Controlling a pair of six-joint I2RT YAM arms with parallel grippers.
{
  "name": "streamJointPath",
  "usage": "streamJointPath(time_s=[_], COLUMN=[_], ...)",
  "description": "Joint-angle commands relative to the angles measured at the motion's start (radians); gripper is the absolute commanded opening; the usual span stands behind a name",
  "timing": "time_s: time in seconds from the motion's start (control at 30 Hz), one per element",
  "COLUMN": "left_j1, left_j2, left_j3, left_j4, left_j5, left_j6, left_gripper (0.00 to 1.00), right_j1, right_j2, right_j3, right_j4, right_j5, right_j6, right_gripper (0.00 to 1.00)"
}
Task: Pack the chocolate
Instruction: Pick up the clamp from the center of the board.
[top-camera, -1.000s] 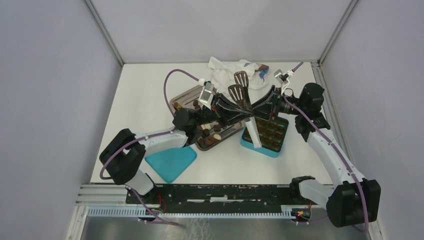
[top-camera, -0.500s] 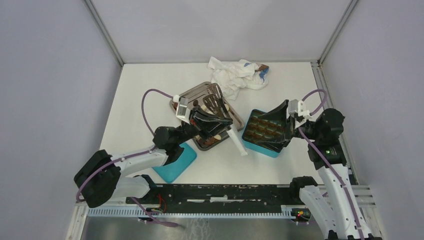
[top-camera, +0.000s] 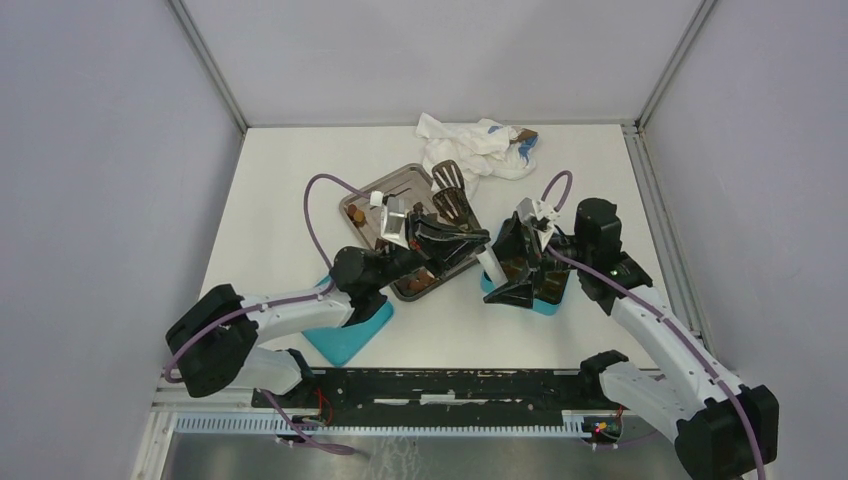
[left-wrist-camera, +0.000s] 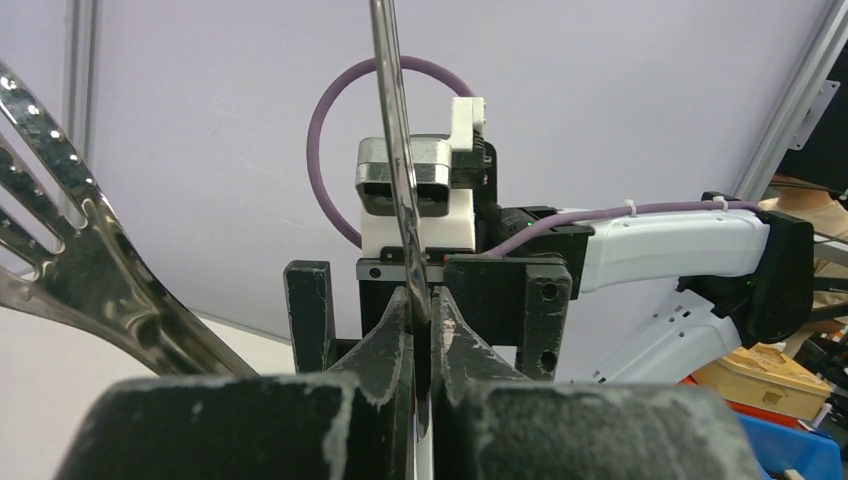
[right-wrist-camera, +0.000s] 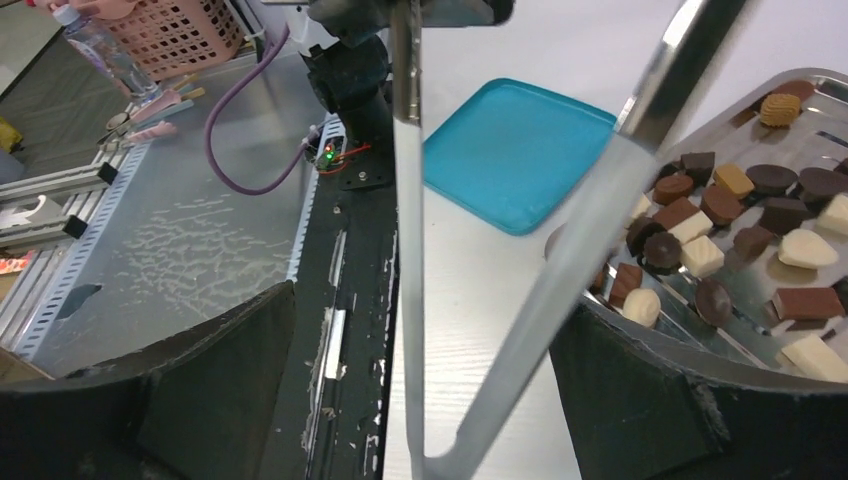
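Several dark, light brown and cream chocolate pieces (right-wrist-camera: 740, 210) lie in a steel tray (top-camera: 395, 185), also seen from above as chocolate (top-camera: 415, 282). My left gripper (top-camera: 455, 238) is shut on one arm of slotted metal tongs (top-camera: 452, 190), held over the tray; in the left wrist view the gripper (left-wrist-camera: 428, 310) pinches that thin strip (left-wrist-camera: 400, 150). My right gripper (top-camera: 515, 265) stands open around the tongs' joined white end (top-camera: 490, 268), touching nothing. In the right wrist view the tongs (right-wrist-camera: 590, 230) form a V between the open gripper (right-wrist-camera: 440, 400). The teal box (top-camera: 548, 303) is mostly hidden under it.
A teal lid (top-camera: 345, 325) lies flat at the near left, also visible as the lid (right-wrist-camera: 515, 150). A crumpled white cloth (top-camera: 470, 150) with blue marks sits at the back. Both arms crowd the middle of the table.
The right gripper opened, let go of the tongs and swung right, then came back left around their joined end. The left gripper carried the tongs back over the tray.
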Motion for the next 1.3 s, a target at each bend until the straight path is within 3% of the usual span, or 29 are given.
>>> streamJointPath(time_s=[0.0, 0.43, 0.97, 1.27], left_j1=[-0.008, -0.007, 0.005, 0.009], left_j2=[0.017, 0.080, 0.087, 0.089], left_j3=[0.055, 0.006, -0.016, -0.023], left_j4=[0.126, 0.358, 0.418, 0.419], left_j5=[-0.038, -0.091, -0.118, -0.140], left_j6=[0.033, -0.073, -0.186, -0.178], left_gripper=[0.02, 0.02, 0.02, 0.02], right_j1=[0.030, 0.061, 0.069, 0.069], right_j2=[0.019, 0.077, 0.079, 0.084], right_j3=[0.002, -0.060, -0.058, -0.055], right_j4=[0.202, 0.665, 0.602, 0.599], right_j5=[0.019, 0.039, 0.025, 0.023], right_j6=[0.159, 0.682, 0.614, 0.613], right_gripper=[0.98, 0.92, 0.70, 0.65])
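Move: Between the right hand's wide-open fingers, the clamp's white handle has its middle about 3 cm above and 2 cm left of the hand point, and level with it front to back. Past it, the chocolate box lies some 5 cm ahead, 8 cm right and 20 cm below the right hand, and the tray about 13 cm ahead, 15 cm left and 22 cm below. From the left hand, which already holds the clamp, the handle is roughly 3 cm back, 3 cm right and 7 cm below. Rising about 3 cm and shifting some 2 cm left along the clamp's handle towards the left hand, the right hand rolls roughly 15 degrees, forward finger dipping, then stops there and goes on narrowing its fingers around the two legs to about two-thirds open. The left hand holds nearly still, keeping its pinch and tilting only some 10 degrees. ##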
